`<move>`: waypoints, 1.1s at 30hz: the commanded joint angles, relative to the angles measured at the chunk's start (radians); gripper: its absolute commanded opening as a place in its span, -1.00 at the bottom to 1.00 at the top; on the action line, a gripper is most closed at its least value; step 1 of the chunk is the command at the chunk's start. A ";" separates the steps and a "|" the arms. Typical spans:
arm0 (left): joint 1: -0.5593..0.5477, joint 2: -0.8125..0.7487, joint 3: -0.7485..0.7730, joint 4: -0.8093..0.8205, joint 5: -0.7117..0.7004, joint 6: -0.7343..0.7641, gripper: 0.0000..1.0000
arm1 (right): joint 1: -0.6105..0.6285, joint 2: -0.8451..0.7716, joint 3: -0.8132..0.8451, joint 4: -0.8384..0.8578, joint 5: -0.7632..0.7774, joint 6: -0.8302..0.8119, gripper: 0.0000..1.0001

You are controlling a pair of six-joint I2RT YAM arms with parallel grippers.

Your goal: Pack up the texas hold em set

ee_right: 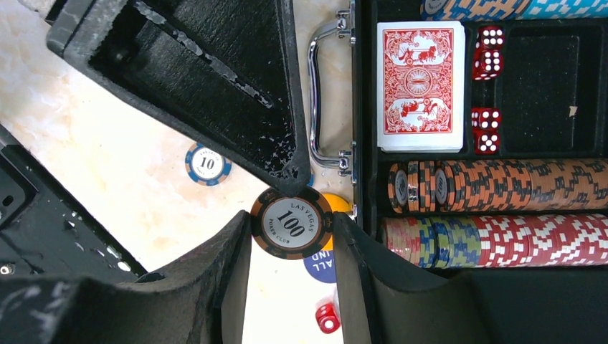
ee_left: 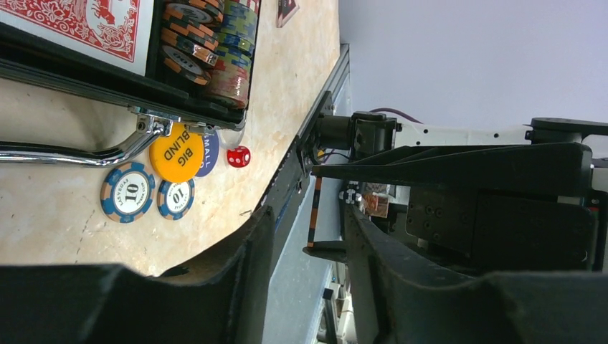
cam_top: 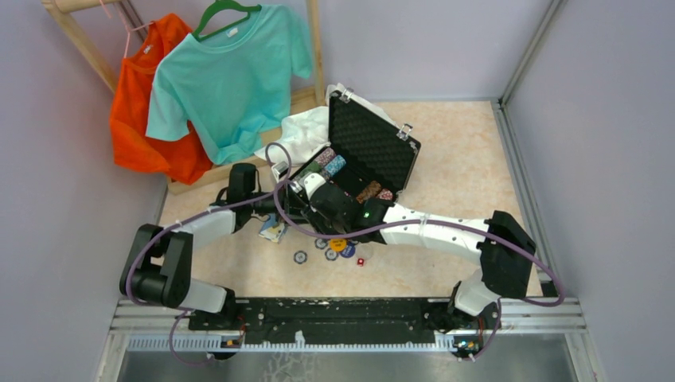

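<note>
The black case point(cam_top: 374, 143) lies open, lid raised. Its tray point(ee_right: 366, 143) holds a red card deck point(ee_right: 419, 86), red dice point(ee_right: 486, 61) and rows of chips point(ee_right: 502, 183). My right gripper point(ee_right: 292, 218) is shut on a black-and-orange 100 chip point(ee_right: 292, 228), held upright in front of the case handle point(ee_right: 313, 93). My left gripper point(ee_left: 308, 215) stands open astride that chip's striped edge point(ee_left: 313, 208), with a gap on both sides. One left finger point(ee_right: 215, 93) reaches the chip's top. On the table lie 10 chips point(ee_left: 127, 192), a yellow big blind button point(ee_left: 176, 151), a blue small blind button point(ee_right: 319, 265) and a red die point(ee_left: 239, 156).
A blue-backed deck point(cam_top: 272, 231) lies left of the loose chips point(cam_top: 300, 256). A white cloth point(cam_top: 306, 131) is bunched behind the case. A teal shirt point(cam_top: 231, 76) and an orange shirt point(cam_top: 151, 103) hang on a wooden rack at the back left. The mounting rail point(cam_top: 342, 310) runs along the near edge.
</note>
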 commanded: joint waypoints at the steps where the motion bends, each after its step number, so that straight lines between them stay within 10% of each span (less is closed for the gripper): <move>1: -0.006 0.010 0.028 0.031 0.023 0.002 -0.10 | 0.010 -0.049 -0.001 0.050 -0.001 0.000 -0.36; 33: -0.056 0.029 0.019 0.036 0.031 0.014 -0.49 | 0.010 -0.033 0.008 0.065 -0.003 0.004 -0.36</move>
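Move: The black-and-orange 100 chip is already gripped by its rim between the right fingertips, so it sits at that hand's own point. From the left hand it lies about 3 cm to the right, 2 cm back and 1 cm lower. From the left hand, the Big Blind chip lies on the table 3 cm back, 6 cm right and some 13 cm below, and the card deck 9 cm ahead, 2 cm right and 10 cm down. Bring the left gripper, its half-open fingers pointing to the right, about 1 cm right and 1 cm back so that its tips reach farther over the 100 chip. Once it is creeping in, narrow the fingers to roughly half their gap around the chip's two faces. Keep the right hand still, holding the chip by its rim. ##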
